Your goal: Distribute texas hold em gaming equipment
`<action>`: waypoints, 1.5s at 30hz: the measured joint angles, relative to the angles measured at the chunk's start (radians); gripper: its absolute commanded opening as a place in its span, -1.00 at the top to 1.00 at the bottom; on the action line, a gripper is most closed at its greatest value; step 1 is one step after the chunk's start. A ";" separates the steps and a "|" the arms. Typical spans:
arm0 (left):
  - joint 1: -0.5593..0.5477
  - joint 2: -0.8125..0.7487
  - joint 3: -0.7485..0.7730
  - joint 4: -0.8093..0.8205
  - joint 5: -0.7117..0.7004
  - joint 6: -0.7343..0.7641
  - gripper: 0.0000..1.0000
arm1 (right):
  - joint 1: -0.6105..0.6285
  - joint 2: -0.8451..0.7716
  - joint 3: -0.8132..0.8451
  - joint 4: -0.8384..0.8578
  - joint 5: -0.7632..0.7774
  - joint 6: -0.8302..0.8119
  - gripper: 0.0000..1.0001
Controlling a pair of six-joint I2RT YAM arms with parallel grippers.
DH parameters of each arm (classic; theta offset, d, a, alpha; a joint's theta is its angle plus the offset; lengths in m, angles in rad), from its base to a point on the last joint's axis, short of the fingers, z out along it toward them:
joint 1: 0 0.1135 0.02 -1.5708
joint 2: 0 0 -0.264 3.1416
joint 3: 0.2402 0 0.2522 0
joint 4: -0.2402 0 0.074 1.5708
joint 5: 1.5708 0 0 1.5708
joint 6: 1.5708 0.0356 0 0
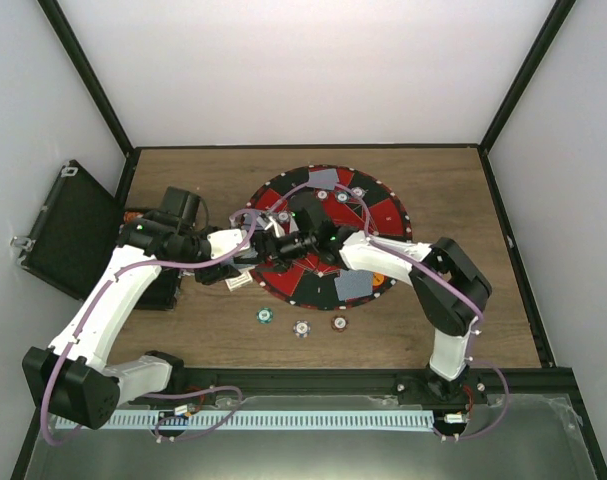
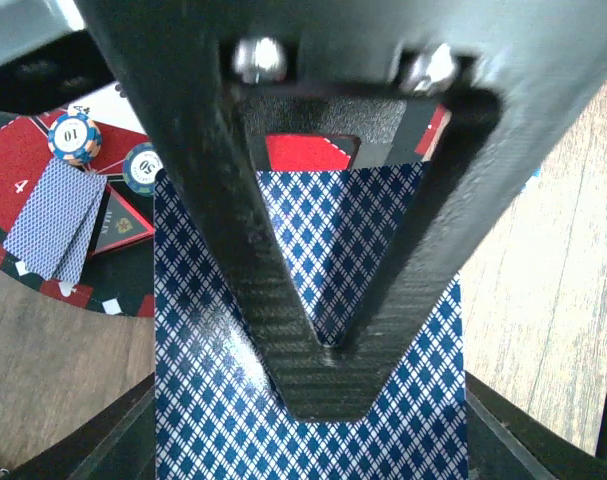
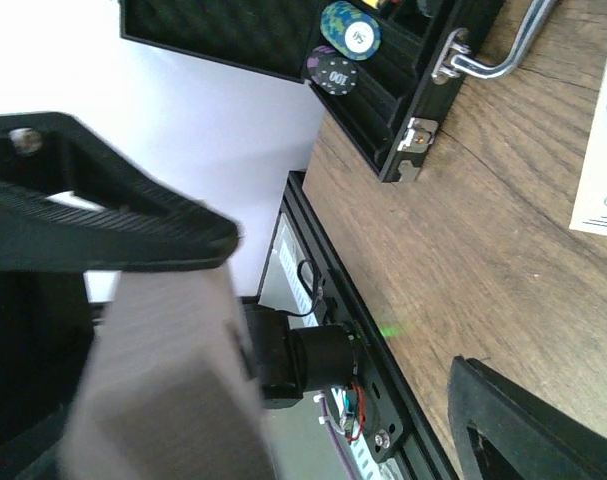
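My left gripper [image 2: 323,395] is shut on playing cards [image 2: 213,400] with blue diamond backs, held near the round mat [image 1: 385,215]. In the top view it [image 1: 281,246] meets my right gripper [image 1: 318,240] by the mat's left edge. The right gripper [image 3: 343,310] has its jaws wide apart; a blurred grey card [image 3: 163,380] lies against its upper finger [image 3: 133,225], and I cannot tell if it is gripped. Dealt cards [image 2: 53,220] and several chips [image 2: 74,138] lie on the mat. Three poker chips [image 1: 301,327] sit on the wood in front of the mat.
The black case [image 1: 68,230] stands open at the left wall, with chips [image 3: 350,30] in its tray and metal latches [image 3: 415,135]. A white leaflet [image 1: 238,283] lies beside the mat's left edge. More card pairs [image 1: 353,287] rest on the mat's rim.
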 measured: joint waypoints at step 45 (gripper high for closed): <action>0.000 0.009 0.001 -0.006 -0.020 0.001 0.91 | -0.098 -0.078 -0.075 0.037 -0.073 0.038 0.83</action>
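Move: Beneath the right hand's upper fingertip sits the deck in the left gripper, its middle about 1 cm to the left of the right hand point and 2 cm above it, and some 3 cm right of the left hand. Down on the table, the white card lies about 7 cm left, 2 cm back and 17 cm below the right hand; the green chips about 8 cm back, straight behind. The face-down pair on the mat's edge lies roughly 16 cm ahead and 2 cm left. Drawing the top card off the held deck, the right hand first dips about 1 cm, then pulls back rightward about 4 cm and some 2 cm forward, its upper fingertip dragging along the blue card back towards the deck's right end. The fingers close steadily from wide open to nearly shut, pinching the card there as the hand lifts a couple of centimetres; the left hand holds the deck still. ##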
